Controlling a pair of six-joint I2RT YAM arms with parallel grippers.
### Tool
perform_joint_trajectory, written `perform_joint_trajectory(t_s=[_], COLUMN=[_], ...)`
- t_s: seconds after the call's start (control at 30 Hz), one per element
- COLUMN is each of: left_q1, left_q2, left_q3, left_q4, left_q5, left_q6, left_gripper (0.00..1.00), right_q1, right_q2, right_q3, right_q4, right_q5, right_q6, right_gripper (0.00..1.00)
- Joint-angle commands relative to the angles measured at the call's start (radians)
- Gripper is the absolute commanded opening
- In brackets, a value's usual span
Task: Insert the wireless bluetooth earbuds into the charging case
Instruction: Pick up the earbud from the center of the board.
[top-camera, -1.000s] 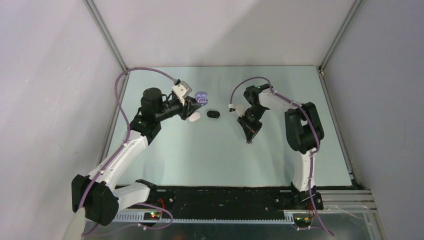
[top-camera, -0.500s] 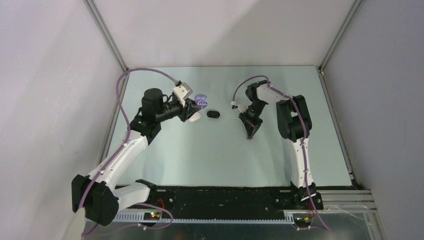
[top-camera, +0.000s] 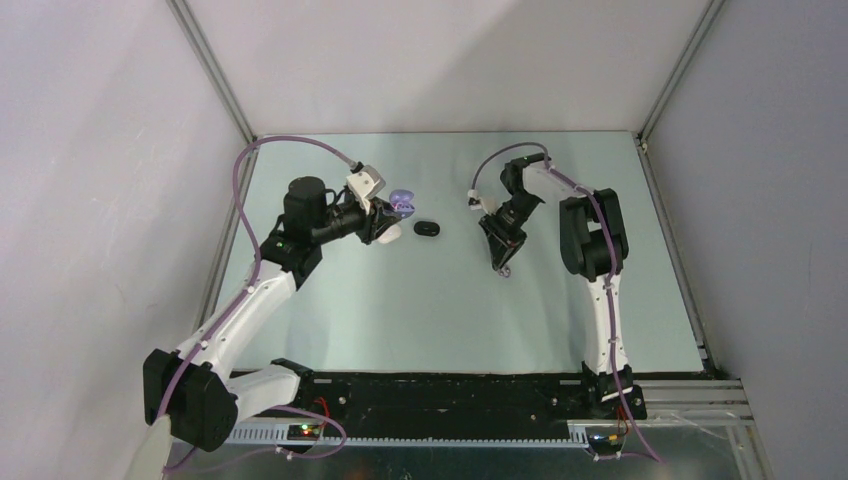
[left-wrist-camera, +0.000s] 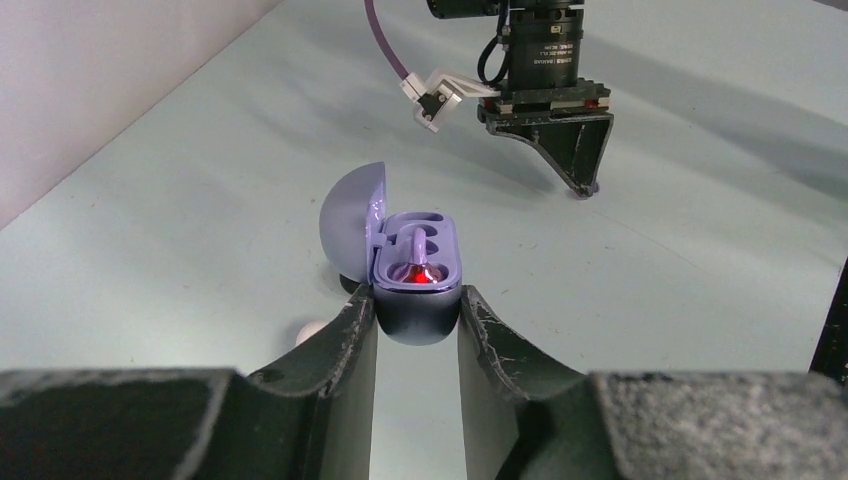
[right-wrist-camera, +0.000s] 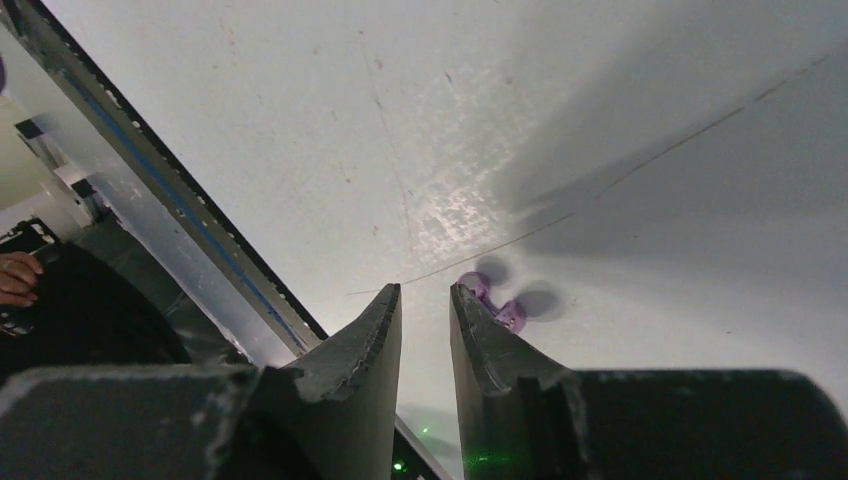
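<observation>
My left gripper (left-wrist-camera: 417, 300) is shut on a lavender charging case (left-wrist-camera: 415, 250), held well above the table with its lid swung open to the left. One lavender earbud (left-wrist-camera: 417, 262) sits in it, and a red light glows at its near end. In the top view the case (top-camera: 403, 200) shows at the left gripper's (top-camera: 396, 210) tip. My right gripper (right-wrist-camera: 425, 290) points down at the table, jaws a little apart with nothing between them. A second lavender earbud (right-wrist-camera: 497, 304) lies on the table against the outside of its right finger, seen in the top view as the earbud (top-camera: 508, 272) beside the right gripper (top-camera: 500, 266).
A black oval case (top-camera: 427, 229) lies on the table between the two grippers. A white rounded item (top-camera: 391, 233) rests under the left gripper, also visible as the white item (left-wrist-camera: 307, 331) in the left wrist view. Grey walls close in the table (top-camera: 400, 320) on three sides.
The right gripper has swung its wrist, shifted slightly away, and parted its jaws; the lavender earbud now lies beside its tip. The left gripper keeps holding the case still.
</observation>
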Motion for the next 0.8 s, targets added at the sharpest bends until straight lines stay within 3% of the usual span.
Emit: perform_joint_trajectory(t_s=[0.0,0.13,0.23,0.4,0.47,0.6,0.77], left_q1=[0.007,0.007,0.007,0.007,0.006,0.007,0.007], left_q2=[-0.005,-0.006,-0.012,-0.012,-0.011,-0.012,-0.015], left_q3=[0.043,0.043,0.036,0.036,0.037,0.039,0.040], left_q4=[0.033,0.039,0.038,0.042,0.040,0.031,0.026], left_q5=[0.001,0.001,0.001,0.001,0.000,-0.003,-0.005], left_q6=[0.013,0.014,0.015,0.016,0.015,0.017,0.020], left_gripper=[0.00,0.00,0.00,0.00,0.00,0.00,0.00], right_q1=[0.001,-0.002,-0.005,0.004,0.012,0.024,0.041], right_q2=[-0.095,-0.184,-0.327,-0.775,-0.884,-0.946,-0.906], right_q3=[0.030,-0.020,-0.163,-0.697,-0.857,-0.984,-0.999], right_q4=[-0.021,0.014,0.152,0.613,0.743,0.827,0.819], right_q5=[-0.076,-0.098,-0.091,-0.080,-0.054,-0.024,-0.008], right_q6=[0.036,0.010,-0.129,-0.617,-0.792,-0.991,-1.057], right_gripper=[0.29,0.29,0.29,0.27,0.27,0.27,0.25])
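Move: The earbud lies on the board almost under the right fingertips, about 1 cm back, 1 cm to the right and 2 cm below. From that hand the black case stands some 15 cm left and 9 cm ahead, the white case roughly 23 cm left and 8 cm ahead, both near board height. From the left hand, the earbud is about 19 cm right, 1 cm back and 23 cm below. The right hand rises about 7 cm and draws back from the earbud, pivoting counter-clockwise, then sinks 3 cm. ##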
